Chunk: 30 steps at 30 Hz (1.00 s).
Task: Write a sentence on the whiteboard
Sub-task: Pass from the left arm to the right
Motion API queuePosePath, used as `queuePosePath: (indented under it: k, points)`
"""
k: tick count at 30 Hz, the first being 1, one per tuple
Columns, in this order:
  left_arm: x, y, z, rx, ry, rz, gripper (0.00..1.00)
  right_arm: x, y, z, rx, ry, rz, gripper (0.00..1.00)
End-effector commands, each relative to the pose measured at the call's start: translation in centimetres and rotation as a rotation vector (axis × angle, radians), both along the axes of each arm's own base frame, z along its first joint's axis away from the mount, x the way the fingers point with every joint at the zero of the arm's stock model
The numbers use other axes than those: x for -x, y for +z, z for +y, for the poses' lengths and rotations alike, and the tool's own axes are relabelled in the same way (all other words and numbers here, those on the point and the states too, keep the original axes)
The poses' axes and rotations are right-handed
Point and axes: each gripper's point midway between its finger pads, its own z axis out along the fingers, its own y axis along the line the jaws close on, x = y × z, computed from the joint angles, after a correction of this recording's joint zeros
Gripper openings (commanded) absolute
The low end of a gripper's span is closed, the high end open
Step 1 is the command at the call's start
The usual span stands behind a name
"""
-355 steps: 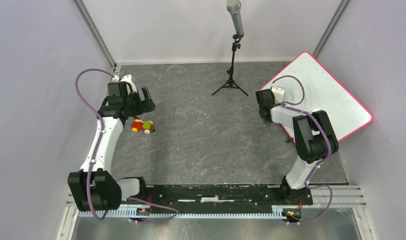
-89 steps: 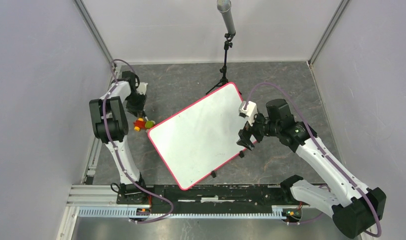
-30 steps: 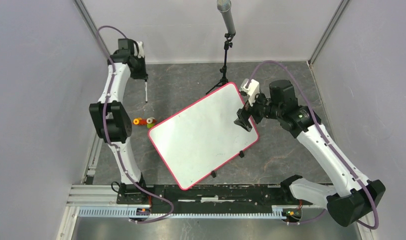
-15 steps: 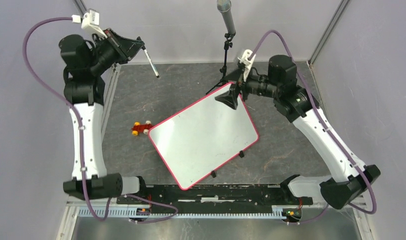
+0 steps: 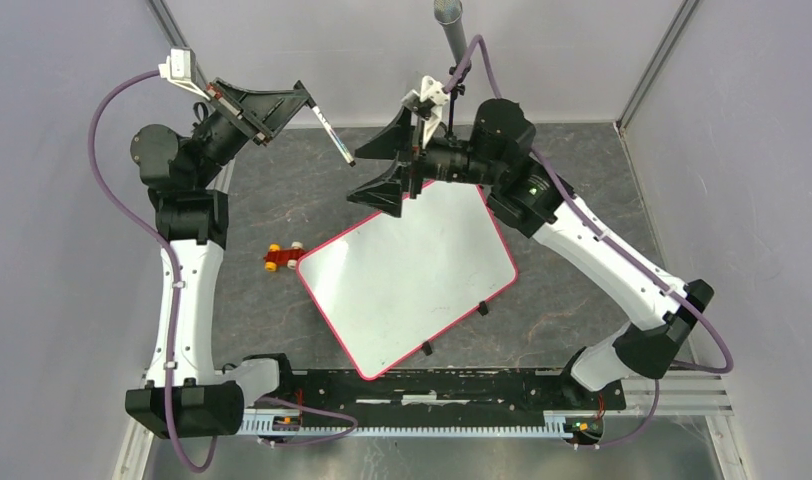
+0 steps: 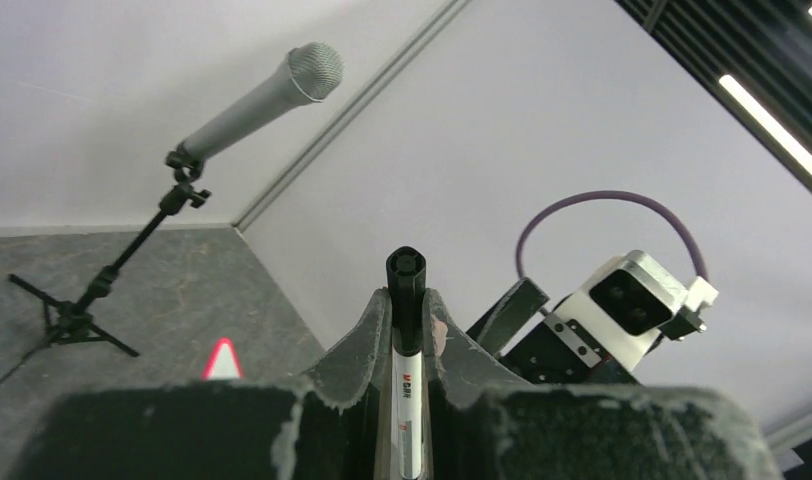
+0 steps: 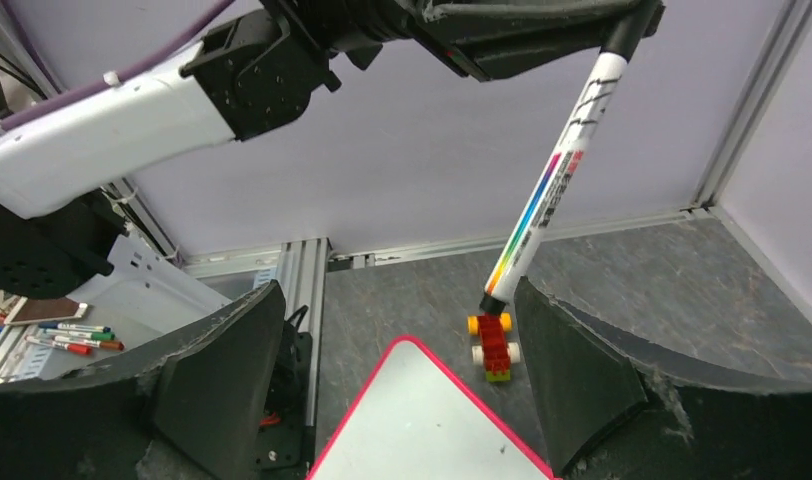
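Observation:
The whiteboard (image 5: 412,280), white with a pink-red rim, lies flat and turned at an angle in the middle of the table. Its face is bare white; the sentence is out of view. My left gripper (image 5: 300,98) is raised at the back left, shut on a capped marker (image 5: 334,138) that points toward the right arm. In the left wrist view the marker (image 6: 406,330) sits clamped between the fingers. My right gripper (image 5: 370,170) hangs open in the air just right of the marker's end. From the right wrist the marker (image 7: 557,175) ends beside the right fingertip (image 7: 542,310), just above the toy car.
A small red toy car (image 5: 282,257) stands just left of the board's left corner, toy car (image 7: 494,345). A microphone on a tripod (image 5: 449,40) stands at the back centre. Two black clips (image 5: 482,308) sit on the board's near edge. Loose markers (image 7: 67,335) lie off the table.
Both arms have lifted. The left gripper swung the marker rightward and outward; the right gripper left the board's far corner and moved left, up to the marker's end, jaws narrowing slightly.

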Motion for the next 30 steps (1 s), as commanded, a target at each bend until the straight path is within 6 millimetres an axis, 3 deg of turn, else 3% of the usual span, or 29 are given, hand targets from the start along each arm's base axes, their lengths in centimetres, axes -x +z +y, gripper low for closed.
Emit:
queuePosePath:
  k: [1, 6, 10, 12, 14, 17, 19, 22, 24, 26, 30]
  points:
    - [4.4, 3.3, -1.2, 0.084, -0.108, -0.095, 0.03, -0.3, 3.8, 0.9, -0.095, -0.046, -0.034, 0.90]
    - [5.3, 3.0, -1.6, 0.095, -0.131, -0.085, 0.02, -1.3, 4.2, 1.5, -0.117, -0.103, -0.013, 0.84]
    - [5.7, 2.6, -1.8, 0.105, -0.143, -0.080, 0.02, -2.5, 4.3, 2.0, -0.125, -0.154, 0.027, 0.67]
    - [5.7, 2.4, -1.8, 0.103, -0.143, -0.078, 0.02, -2.1, 4.4, 2.2, -0.131, -0.132, 0.030, 0.51]
    - [5.7, 2.1, -1.8, 0.101, -0.139, -0.075, 0.02, -1.7, 4.3, 2.2, -0.130, -0.110, 0.024, 0.25]
    - [5.8, 2.0, -1.8, 0.091, -0.133, -0.078, 0.02, -1.4, 3.6, 2.1, -0.102, -0.102, 0.009, 0.01]
    - [5.6, 1.5, -2.0, 0.066, -0.136, -0.061, 0.04, -1.2, 2.8, 1.6, -0.069, -0.105, -0.016, 0.00]
    - [6.2, -0.3, -2.8, -0.105, -0.186, -0.057, 0.48, -1.3, 1.2, 0.3, 0.005, -0.110, -0.063, 0.00]
    - [6.1, -2.3, -2.6, -0.260, -0.162, -0.034, 0.67, -1.8, 0.0, -1.4, 0.061, -0.131, -0.102, 0.00]
    - [6.1, -4.4, -2.3, -0.389, -0.162, 0.003, 0.79, -2.5, -1.6, -3.3, 0.133, -0.155, -0.158, 0.00]
    - [7.1, -7.0, -2.8, -0.496, -0.313, 0.030, 0.81, -1.6, -5.2, -5.7, 0.295, -0.072, -0.282, 0.00]
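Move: The left hand holds the marker by its capped end, the marker's middle some 4 cm below it, 2 cm back and 3 cm to its right. The open right gripper waits about 8 cm back, 9 cm right and 6 cm below the left hand. From the right hand the marker's middle is about 6 cm ahead, 6 cm left and 2 cm up; the whiteboard's middle lies some 7 cm ahead, 6 cm right and 45 cm down. The right fingers shut on the marker's free tail end and pinch it, after reaching about 2.5 cm left and 2 cm forward while the left hand brings the marker some 4.5 cm back. Then the left fingers open and let go of the cap, the left hand sinking about 3 cm and rolling some 15 degrees, and the right hand draws the marker away, 5 cm right and 5 cm down. ##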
